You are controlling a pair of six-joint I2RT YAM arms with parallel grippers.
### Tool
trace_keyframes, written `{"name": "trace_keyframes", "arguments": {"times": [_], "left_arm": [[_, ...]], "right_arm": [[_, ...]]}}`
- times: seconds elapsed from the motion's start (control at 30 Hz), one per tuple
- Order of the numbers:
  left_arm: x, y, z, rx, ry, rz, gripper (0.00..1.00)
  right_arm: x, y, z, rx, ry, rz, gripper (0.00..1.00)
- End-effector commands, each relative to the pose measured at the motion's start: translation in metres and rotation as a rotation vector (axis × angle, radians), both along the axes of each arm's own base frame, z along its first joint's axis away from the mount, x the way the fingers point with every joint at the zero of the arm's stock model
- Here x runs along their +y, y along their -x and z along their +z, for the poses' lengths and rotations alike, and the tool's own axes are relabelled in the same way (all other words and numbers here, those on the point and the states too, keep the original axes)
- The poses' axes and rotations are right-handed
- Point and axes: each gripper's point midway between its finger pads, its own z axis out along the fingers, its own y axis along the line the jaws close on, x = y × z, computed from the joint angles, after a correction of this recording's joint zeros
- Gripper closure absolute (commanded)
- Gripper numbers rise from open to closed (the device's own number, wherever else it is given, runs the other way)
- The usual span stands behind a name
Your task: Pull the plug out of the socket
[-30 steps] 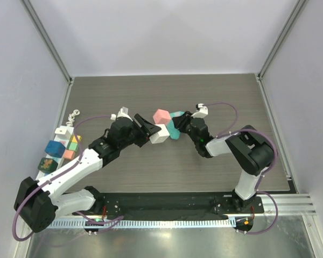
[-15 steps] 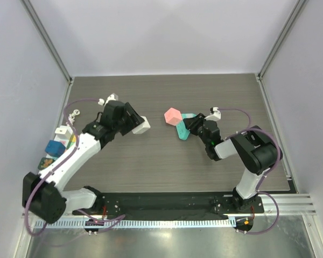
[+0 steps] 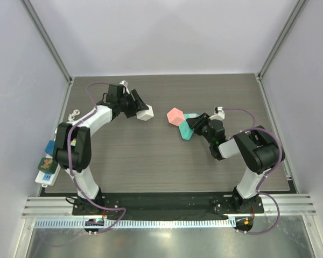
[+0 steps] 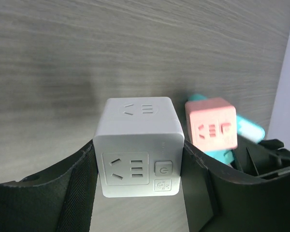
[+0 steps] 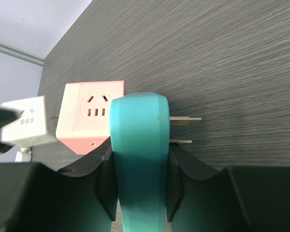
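Note:
My left gripper (image 3: 138, 108) is shut on the white cube socket (image 3: 145, 113), slightly left of centre; in the left wrist view the socket (image 4: 137, 150) sits between both fingers with its outlet faces empty. My right gripper (image 3: 196, 127) is shut on the teal plug (image 3: 185, 130), apart from the white socket. The plug (image 5: 137, 159) shows two bare prongs (image 5: 183, 119) pointing right over the table. A pink cube socket (image 3: 175, 116) sits against the plug's far end; in the right wrist view this pink cube (image 5: 89, 116) lies left of the teal body.
A white power strip carrying coloured cubes (image 3: 53, 150) lies along the table's left edge, with a coiled white cable (image 3: 74, 114) beyond it. Metal frame posts stand at the far corners. Bare wood surface (image 3: 151, 156) lies between the arms and the near edge.
The white socket and the teal plug were together a second ago. My left gripper has carried the socket left and farther back; my right gripper has drawn the plug and pink cube slightly right.

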Motion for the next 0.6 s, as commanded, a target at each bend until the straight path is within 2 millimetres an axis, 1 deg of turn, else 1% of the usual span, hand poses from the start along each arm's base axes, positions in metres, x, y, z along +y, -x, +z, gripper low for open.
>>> {"name": "trace_keyframes", "arguments": {"times": [0.0,0.07,0.1,0.13,0.17,0.23,0.27,0.3,0.33,0.37,0.4,0.43,0.47,0.5,0.53,0.57], "left_arm": [[-0.022,-0.026,0.011,-0.089,0.197,-0.095,0.84],[-0.017,-0.037,0.005,-0.091,0.175,-0.061,0.8],[-0.014,-0.04,-0.002,-0.084,0.151,-0.056,0.75],[-0.01,-0.042,-0.014,-0.057,0.134,-0.045,0.73],[-0.008,-0.045,-0.015,-0.048,0.123,-0.046,0.69],[0.001,-0.047,-0.026,-0.011,0.103,-0.022,0.6],[0.006,-0.047,-0.03,0.007,0.085,-0.004,0.47],[0.01,-0.047,-0.03,0.014,0.072,0.01,0.36],[0.015,-0.047,-0.026,0.002,0.051,0.019,0.28],[0.019,-0.042,-0.028,0.019,0.019,0.028,0.22],[0.028,-0.044,-0.027,0.012,-0.027,0.059,0.1],[0.034,-0.045,-0.023,-0.005,-0.071,0.063,0.03],[0.041,-0.042,-0.013,-0.014,-0.11,0.081,0.0],[0.055,-0.037,-0.014,0.009,-0.184,0.122,0.0],[0.059,-0.034,-0.01,0.0,-0.22,0.121,0.0],[0.061,-0.029,0.008,-0.034,-0.227,0.128,0.0]], "right_arm": [[0.013,-0.01,0.045,-0.142,-0.092,0.048,0.99],[0.015,-0.012,0.043,-0.137,-0.092,0.059,0.99],[0.015,-0.012,0.043,-0.133,-0.096,0.061,0.99],[0.018,-0.012,0.04,-0.126,-0.098,0.071,0.99],[0.019,-0.013,0.04,-0.126,-0.106,0.076,0.99],[0.022,-0.014,0.039,-0.123,-0.116,0.085,0.99],[0.023,-0.014,0.039,-0.122,-0.115,0.092,0.99],[0.023,-0.014,0.039,-0.123,-0.116,0.093,0.99],[0.024,-0.015,0.039,-0.123,-0.116,0.095,0.99],[0.024,-0.015,0.04,-0.126,-0.117,0.096,0.99],[0.024,-0.015,0.04,-0.124,-0.117,0.098,0.99],[0.025,-0.014,0.039,-0.122,-0.115,0.099,0.99],[0.024,-0.015,0.039,-0.12,-0.114,0.098,0.99],[0.025,-0.015,0.038,-0.118,-0.113,0.104,0.99],[0.026,-0.015,0.037,-0.115,-0.114,0.107,0.99],[0.026,-0.015,0.038,-0.116,-0.116,0.108,0.99]]}}
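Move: The left gripper already holds the white plug clear of the table; the bare spot to set it on is about 3 cm ahead, 1 cm to the left and some 8 cm below that hand. The pink cube stands roughly 14 cm to the hand's right and 1 cm farther out, with the teal socket, held by the right gripper, about 19 cm right and 3 cm back. From the right hand, the spot lies some 23 cm left and 5 cm ahead. Bring the left gripper down about 5 cm while easing forward some 3 cm, so the white plug goes down onto the bare table, then open the fingers wide to let go and slide off to the left about 3 cm, starting to roll the wrist. Keep the right gripper shut on the teal socket, drifting it 2 cm left with a slight counter-clockwise turn. ##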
